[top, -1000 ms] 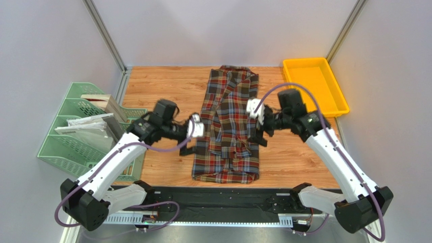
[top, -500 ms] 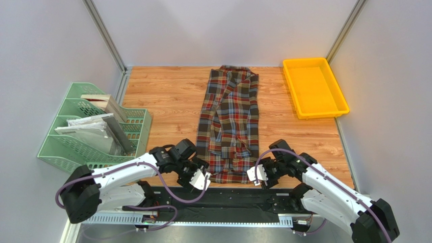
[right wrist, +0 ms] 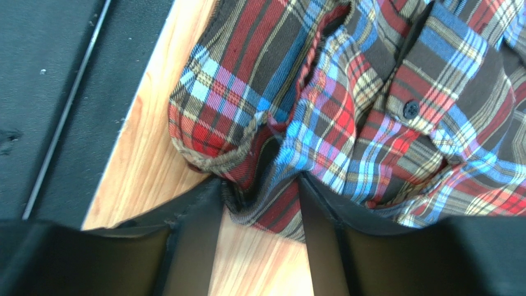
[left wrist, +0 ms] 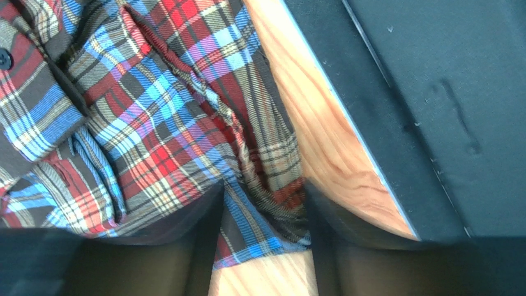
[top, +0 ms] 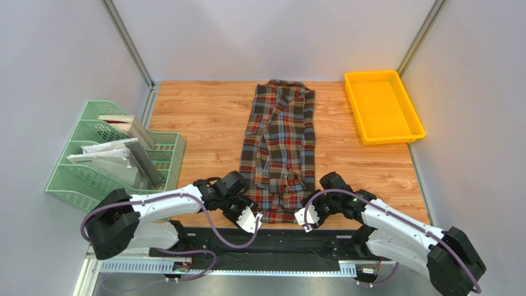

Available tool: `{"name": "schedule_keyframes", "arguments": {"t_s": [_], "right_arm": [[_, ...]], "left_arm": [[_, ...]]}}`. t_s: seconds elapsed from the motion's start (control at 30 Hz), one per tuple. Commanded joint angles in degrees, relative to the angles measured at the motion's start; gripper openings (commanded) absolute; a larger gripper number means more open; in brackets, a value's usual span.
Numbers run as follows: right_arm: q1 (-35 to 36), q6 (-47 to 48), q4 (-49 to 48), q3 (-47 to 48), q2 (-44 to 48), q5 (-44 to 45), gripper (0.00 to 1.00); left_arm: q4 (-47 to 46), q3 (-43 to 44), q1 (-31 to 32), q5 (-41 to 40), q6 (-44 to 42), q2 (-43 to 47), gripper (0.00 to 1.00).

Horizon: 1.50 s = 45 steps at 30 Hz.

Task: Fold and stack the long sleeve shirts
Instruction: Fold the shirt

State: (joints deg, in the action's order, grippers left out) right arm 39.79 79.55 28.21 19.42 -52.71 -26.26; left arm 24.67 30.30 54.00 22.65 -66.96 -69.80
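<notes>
The long sleeve shirt [top: 281, 135], a brown, red, blue and cream plaid flannel, lies lengthwise down the middle of the wooden table, collar at the far end. My left gripper [top: 253, 217] is at its near left hem corner. In the left wrist view the jaws stand half closed either side of that corner [left wrist: 260, 191], and the cloth [left wrist: 154, 123] lies bunched across the gap. My right gripper [top: 304, 217] is at the near right hem corner. There the fingers press a bunched ridge of hem [right wrist: 259, 185], with the buttoned front [right wrist: 383, 92] beyond.
An empty yellow tray [top: 384, 106] sits at the far right. A green file rack [top: 111, 160] holding books and papers stands at the left. A black mat [top: 278, 242] runs along the near table edge, just on the near side of both grippers. Grey walls close in three sides.
Both arms swung from the shirt's mid sides down to its near hem corners. Both pairs of jaws narrowed from wide open onto the cloth.
</notes>
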Motion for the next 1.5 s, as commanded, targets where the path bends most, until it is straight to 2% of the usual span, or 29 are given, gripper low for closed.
{"name": "schedule_keyframes", "arguments": {"t_s": [0.0,0.03,0.07,0.1,0.13,0.17,0.2,0.3,0.37,0.43,0.57,0.73,1.13,1.23,1.3,1.47], "right_arm": [[0.6,1.0,-3.3,-2.5,-2.7,3.0,0.46],[0.6,0.5,-3.7,-2.4,-2.9,3.1,0.36],[0.6,-0.4,-3.3,-2.2,-2.9,2.9,0.30],[0.6,-0.9,-2.7,-1.7,-2.8,3.0,0.23],[0.6,-1.4,-2.2,-1.3,-2.2,3.1,0.08],[1.0,-3.1,-1.8,-1.1,-1.6,4.2,0.02],[1.2,-3.9,-1.1,-0.4,-0.8,4.5,0.00],[1.4,-6.2,4.8,1.1,4.2,3.8,0.00],[2.7,-7.6,10.3,2.5,9.3,3.7,0.00],[4.1,-9.1,13.8,3.3,12.9,3.8,0.00],[5.9,-10.7,21.3,4.7,19.7,3.8,0.00],[6.3,-14.8,22.7,6.6,20.1,5.0,0.00],[6.3,-16.7,21.2,9.2,19.0,3.1,0.00],[6.3,-17.7,19.5,11.4,18.6,6.2,0.00],[5.6,-17.8,17.9,13.2,16.9,7.8,0.00],[-6.9,-14.5,13.5,25.1,4.2,-0.4,0.00]], "left_arm": [[-0.9,0.3,0.1,-2.3,-0.4,-2.2,0.42],[-1.0,0.4,0.1,-2.6,0.0,-2.4,0.35],[-1.3,0.6,0.1,-2.8,0.7,-2.5,0.17],[-1.5,0.9,0.1,-3.0,1.6,-2.6,0.09],[-1.3,1.2,0.1,-3.1,2.2,-2.5,0.02],[-0.5,2.2,0.1,-2.9,2.7,-2.1,0.00],[2.2,2.7,0.1,-1.7,2.9,-1.6,0.00],[7.6,4.1,1.8,-0.8,3.7,2.8,0.00],[10.7,4.7,5.9,-1.2,4.8,6.9,0.00],[14.6,5.1,9.6,-0.8,8.4,9.7,0.00],[18.0,6.4,12.0,0.5,14.0,14.8,0.00],[19.1,7.8,11.9,-1.4,16.8,15.0,0.00],[16.9,10.2,11.8,-2.1,18.4,14.2,0.00],[18.2,13.3,8.8,-0.9,17.4,13.6,0.00],[19.3,15.8,4.0,0.8,15.6,12.4,0.00],[20.4,28.0,-7.5,4.9,9.3,1.7,0.00]]}}
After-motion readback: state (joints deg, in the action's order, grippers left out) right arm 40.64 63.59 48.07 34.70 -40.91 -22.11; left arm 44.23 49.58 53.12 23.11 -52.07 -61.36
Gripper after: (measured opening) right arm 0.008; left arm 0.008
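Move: The shirt's near hem lies right at both open grippers. Its left corner is between the left fingers and its right corner between the right fingers, each about 1 cm below its hand. The right corner is some 12 cm to the left hand's right. The folded-in sleeve ends lie on the shirt about 6 cm ahead and 6 cm right of the left hand, 6 cm ahead and 6 cm left of the right. The table's front edge runs about 5 cm behind both hands. The hem's two corners are pinched as both grippers close fully, nudging slightly forward and down. Holding them, both hands draw the hem back and up, the left about 6 cm each way and the right about 4. They pause low, then swing forward over the shirt while rising another 5 cm, wrists turning slightly, the left counter-clockwise and the right clockwise. ##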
